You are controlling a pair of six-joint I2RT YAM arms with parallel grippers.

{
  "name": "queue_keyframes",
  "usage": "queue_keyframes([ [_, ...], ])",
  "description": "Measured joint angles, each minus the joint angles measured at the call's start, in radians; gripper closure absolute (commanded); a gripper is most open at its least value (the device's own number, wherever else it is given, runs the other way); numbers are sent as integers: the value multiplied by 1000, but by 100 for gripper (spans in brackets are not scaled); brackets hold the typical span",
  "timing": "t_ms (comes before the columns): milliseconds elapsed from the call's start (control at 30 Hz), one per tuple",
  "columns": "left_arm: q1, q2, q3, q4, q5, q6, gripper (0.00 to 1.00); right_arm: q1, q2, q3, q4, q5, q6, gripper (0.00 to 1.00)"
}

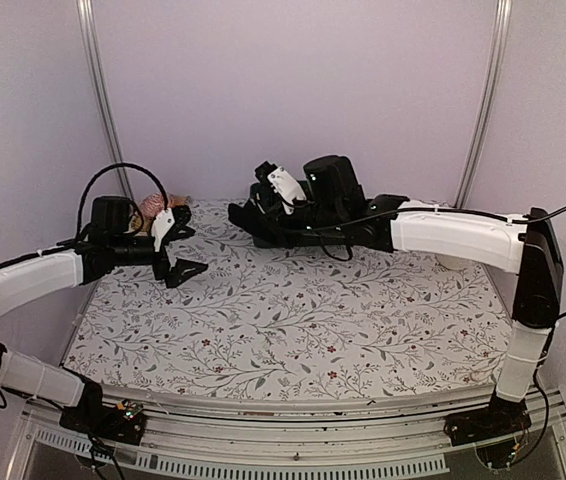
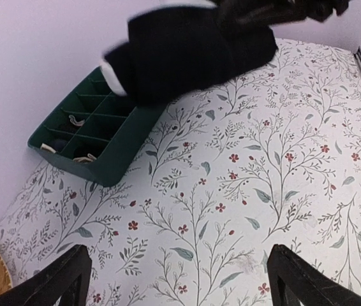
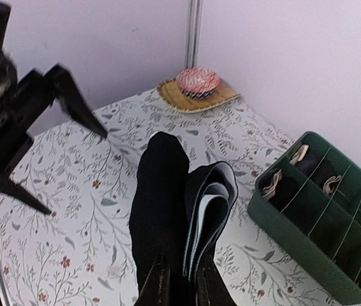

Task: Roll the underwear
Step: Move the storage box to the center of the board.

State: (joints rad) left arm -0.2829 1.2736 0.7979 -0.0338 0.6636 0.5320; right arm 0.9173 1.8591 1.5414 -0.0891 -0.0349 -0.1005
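The underwear (image 3: 168,197) is a black folded bundle with pale waistband edges showing at its end. My right gripper (image 3: 184,277) is shut on it and holds it above the floral table. In the left wrist view the same underwear (image 2: 187,54) hangs in front of the far right end of the green box. From above, the right gripper (image 1: 268,205) and the underwear (image 1: 253,226) sit at the back middle. My left gripper (image 1: 185,250) stands open and holds nothing, to the left of the bundle and apart from it. Its fingers (image 2: 59,280) frame bare cloth.
A dark green divided organizer box (image 3: 321,236) with folded items in some cells stands at the back, also visible in the left wrist view (image 2: 97,140). A yellow dish (image 3: 196,95) with a pink patterned item lies in the back left corner. The flowered tablecloth (image 1: 293,320) covers the table.
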Motion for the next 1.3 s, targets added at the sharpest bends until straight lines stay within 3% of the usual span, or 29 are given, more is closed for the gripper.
queue_keyframes([
  [167, 49, -6, -74, 11, 0, -21, 2, -41, 168, 314, -53, 87, 62, 98],
  [233, 55, -19, -100, 27, 0, -27, 2, -58, 244, 413, -62, 192, 134, 98],
  [433, 73, -48, -155, 86, 2, -31, 1, -88, 375, 473, -29, 391, 243, 99],
  [633, 95, -23, -158, 120, 14, -41, 2, -112, 603, 717, -7, 438, 293, 99],
  [1000, 116, -14, -162, 150, 55, -55, 2, -190, 763, 750, 68, 457, 352, 99],
  [1300, 121, -14, -176, 156, 76, -55, 1, -209, 789, 753, 73, 459, 404, 99],
])
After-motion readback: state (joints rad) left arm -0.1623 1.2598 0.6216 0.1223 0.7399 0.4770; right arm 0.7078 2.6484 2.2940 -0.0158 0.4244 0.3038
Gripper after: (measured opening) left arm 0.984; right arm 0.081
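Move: The right hand, holding the rolled black underwear, has the storage box's middle roughly 28 cm ahead, 8 cm to its right and 17 cm below. Clothes already rolled fill the box's left end, about 12 cm left of its middle and level with it; the wicker basket stands about 42 cm left of the middle, also level. From the idle left hand, the box is some 30 cm ahead, 24 cm right and 12 cm below. Right hand carries the underwear roll 25 cm forward, then down, over the storage box, turning clockwise; left sinks. ##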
